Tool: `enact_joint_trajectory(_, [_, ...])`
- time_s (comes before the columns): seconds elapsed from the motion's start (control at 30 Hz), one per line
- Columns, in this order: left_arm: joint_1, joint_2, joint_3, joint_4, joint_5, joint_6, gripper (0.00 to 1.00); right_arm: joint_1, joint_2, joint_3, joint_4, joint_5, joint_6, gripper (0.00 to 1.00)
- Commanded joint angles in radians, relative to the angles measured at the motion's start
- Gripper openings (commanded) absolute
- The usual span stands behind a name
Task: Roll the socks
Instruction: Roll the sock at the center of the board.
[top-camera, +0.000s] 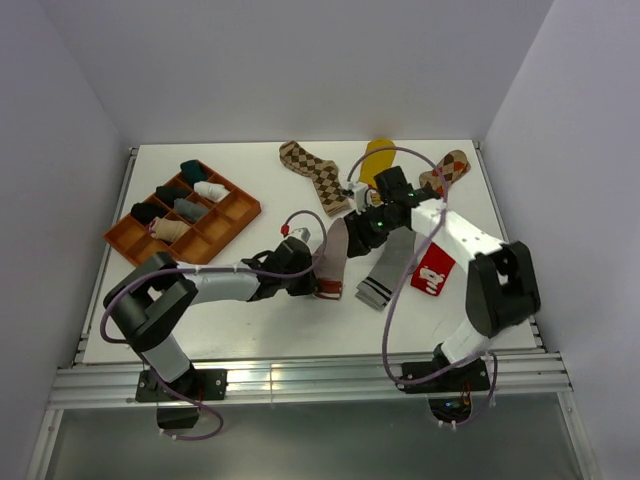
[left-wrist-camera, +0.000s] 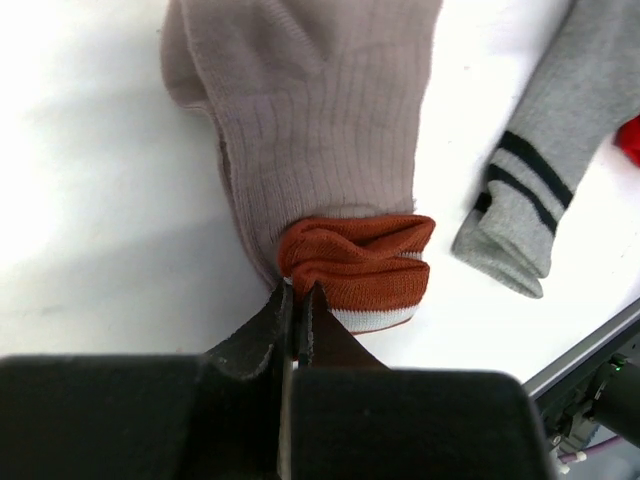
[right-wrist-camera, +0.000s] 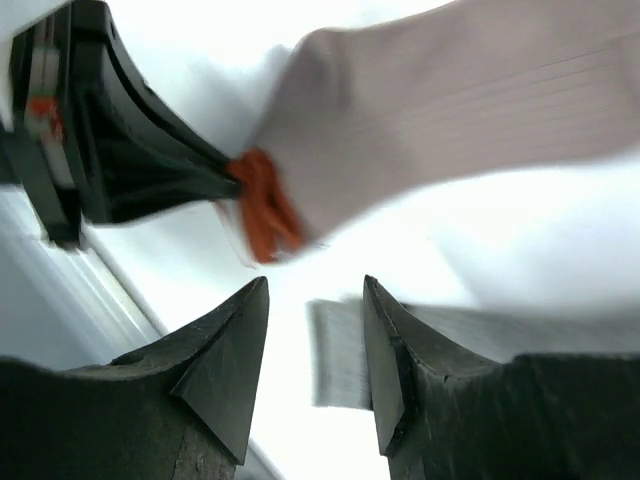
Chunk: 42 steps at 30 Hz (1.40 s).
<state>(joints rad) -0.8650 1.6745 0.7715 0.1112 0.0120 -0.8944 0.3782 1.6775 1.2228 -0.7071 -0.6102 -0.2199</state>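
The taupe sock (top-camera: 336, 250) lies flat at the table's middle, its red-striped cuff (left-wrist-camera: 358, 262) folded toward the near edge. My left gripper (left-wrist-camera: 298, 296) is shut on the left edge of that cuff, low on the table. My right gripper (right-wrist-camera: 315, 290) hovers open above the sock's far part (right-wrist-camera: 470, 110), with nothing between its fingers. In the top view it is the right gripper (top-camera: 360, 235) beside the toe end. A grey sock with black stripes (top-camera: 388, 270) lies just to the right, also seen in the left wrist view (left-wrist-camera: 540, 170).
A red sock with a white picture (top-camera: 435, 272) lies right of the grey one. Two brown argyle socks (top-camera: 315, 170) (top-camera: 447, 168) and a mustard yellow sock (top-camera: 378, 155) lie at the back. An orange compartment tray (top-camera: 240, 210) holding rolled socks stands back left.
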Motion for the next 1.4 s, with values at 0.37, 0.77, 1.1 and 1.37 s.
enact_joint_trajectory(0.37, [0.078, -0.007, 0.078, -0.37, 0.166, -0.038, 0.0, 0.388, -0.533, -0.543, 0.494, 0.389, -0.423, 0.54])
enact_joint_trajectory(0.77, [0.096, 0.005, 0.078, -0.37, 0.224, -0.047, 0.0, 0.648, -0.334, -0.525, 0.589, 0.544, -0.47, 0.55])
enact_joint_trajectory(1.1, [0.101, -0.001, 0.089, -0.369, 0.241, -0.034, 0.0, 0.731, -0.213, -0.487, 0.618, 0.641, -0.441, 0.52])
enact_joint_trajectory(1.37, [0.101, -0.001, 0.092, -0.369, 0.255, -0.023, 0.0, 0.732, -0.145, -0.479, 0.637, 0.684, -0.44, 0.49])
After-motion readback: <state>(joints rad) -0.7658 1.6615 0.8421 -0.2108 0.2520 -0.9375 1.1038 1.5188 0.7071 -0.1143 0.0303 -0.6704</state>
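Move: The mauve sock's red cuff, pinched at its left edge by the left fingers, has its middle about 3 cm right of the left hand, level ahead, 1 cm lower. From the right hand that cuff lies some 8 cm back, 6 cm left and 9 cm below. The mauve body is about 1 cm ahead and 7 cm left of the right hand; the grey sock is roughly 4 cm back and 7 cm right, both 9 cm down. The left fingers, still shut on the cuff's edge, draw it about 3 cm back and nearly as far left along the board, tipping steeper. The half-open right hand first rises some 3 cm and edges right, then sweeps back and left and sinks to the cuff, rolling about 65 degrees counter-clockwise about its fingers; it ends with the cuff's free end between its unclosed fingertips. ##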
